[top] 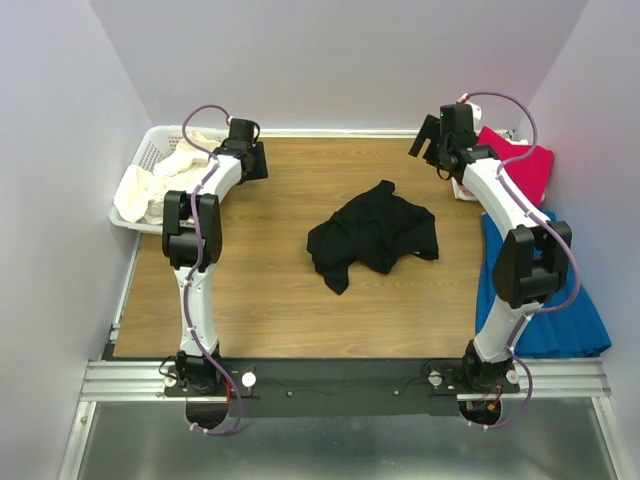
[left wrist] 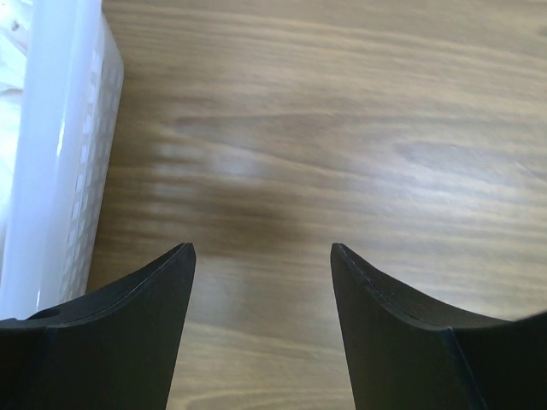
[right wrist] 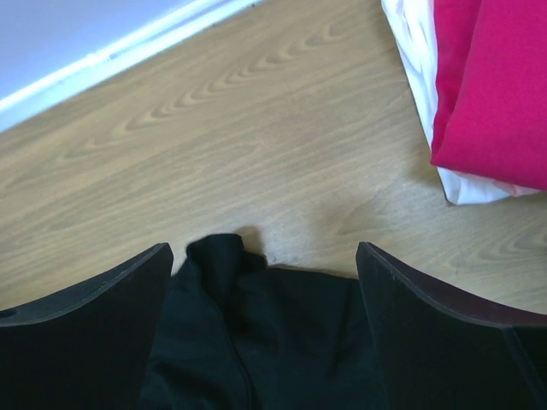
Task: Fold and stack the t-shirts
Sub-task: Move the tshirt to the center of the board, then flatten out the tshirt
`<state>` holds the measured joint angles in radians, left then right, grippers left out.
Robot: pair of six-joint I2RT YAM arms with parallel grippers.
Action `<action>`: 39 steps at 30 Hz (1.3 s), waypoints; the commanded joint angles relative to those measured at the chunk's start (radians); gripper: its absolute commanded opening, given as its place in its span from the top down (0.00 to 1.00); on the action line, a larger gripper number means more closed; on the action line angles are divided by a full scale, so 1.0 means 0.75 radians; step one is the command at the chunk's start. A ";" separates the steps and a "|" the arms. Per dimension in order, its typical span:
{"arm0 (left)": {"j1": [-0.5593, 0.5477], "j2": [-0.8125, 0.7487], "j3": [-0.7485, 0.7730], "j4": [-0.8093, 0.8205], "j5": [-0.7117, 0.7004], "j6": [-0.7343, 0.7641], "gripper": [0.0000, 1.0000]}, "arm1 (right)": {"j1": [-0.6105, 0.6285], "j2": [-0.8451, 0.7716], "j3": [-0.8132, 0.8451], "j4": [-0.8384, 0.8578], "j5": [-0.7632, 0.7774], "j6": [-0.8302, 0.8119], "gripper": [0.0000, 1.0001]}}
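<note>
A black t-shirt (top: 374,235) lies crumpled in the middle of the wooden table (top: 280,290); its print does not show. In the right wrist view the shirt (right wrist: 265,342) lies below and between my open fingers. A folded crimson red shirt (top: 520,165) lies on a white one at the far right, also in the right wrist view (right wrist: 500,85). Cream-white shirts (top: 165,180) fill the basket. My left gripper (top: 248,160) is open and empty over bare wood beside the basket. My right gripper (top: 432,140) is open and empty, raised at the far right.
A white lattice basket (top: 150,150) stands at the far left corner; its wall shows in the left wrist view (left wrist: 68,154). A blue cloth (top: 545,300) hangs off the table's right side. Lilac walls close in the back and both sides.
</note>
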<state>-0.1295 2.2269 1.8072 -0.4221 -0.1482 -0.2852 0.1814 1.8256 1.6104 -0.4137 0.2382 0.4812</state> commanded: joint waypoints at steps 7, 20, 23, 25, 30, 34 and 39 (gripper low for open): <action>0.091 0.074 0.157 -0.059 -0.079 0.002 0.26 | 0.065 -0.002 -0.180 -0.082 0.052 -0.122 0.00; 0.118 -0.038 0.125 -0.018 0.030 0.045 0.27 | 0.128 -0.041 -0.204 -0.109 -0.068 -0.273 0.00; 0.085 -0.105 0.086 -0.020 0.085 0.067 0.28 | 0.128 -0.049 -0.214 -0.107 -0.070 -0.259 0.00; 0.054 -0.146 0.043 -0.024 0.101 0.082 0.28 | 0.130 -0.045 -0.216 -0.107 -0.066 -0.222 0.00; -0.078 -0.292 -0.065 -0.059 0.130 0.074 0.28 | 0.147 -0.049 -0.225 -0.113 -0.076 -0.224 0.00; -0.211 -0.388 -0.164 -0.063 0.169 0.045 0.28 | 0.157 -0.041 -0.221 -0.119 -0.029 -0.196 0.00; -0.322 -0.486 -0.282 -0.024 0.306 -0.002 0.28 | 0.163 -0.045 -0.235 -0.125 -0.037 -0.143 0.00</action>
<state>-0.3199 1.9232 1.6672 -0.4484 -0.0334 -0.2562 0.2943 1.8214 1.4582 -0.4736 0.1989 0.3298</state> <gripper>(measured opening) 0.719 0.998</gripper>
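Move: The black t-shirt lies crumpled on the board, its middle about 15 cm to the right hand's left, 15 cm nearer the base and some 18 cm below. The red stack sits roughly 25 cm to that hand's right, 3 cm farther out and 16 cm lower. From the left hand, the same t-shirt is about 33 cm to the right, 20 cm back and 7 cm below; the white basket's middle is some 24 cm to its left and 4 cm back. The black t-shirt is approached by both open, empty hands. The right sinks about 7 cm while drawing back and then left over its far end, tipping farther down and turning slightly counter-clockwise. The left first edges left and forward towards the basket, then reverses, rising and sweeping right and back towards the t-shirt, swinging clockwise. ##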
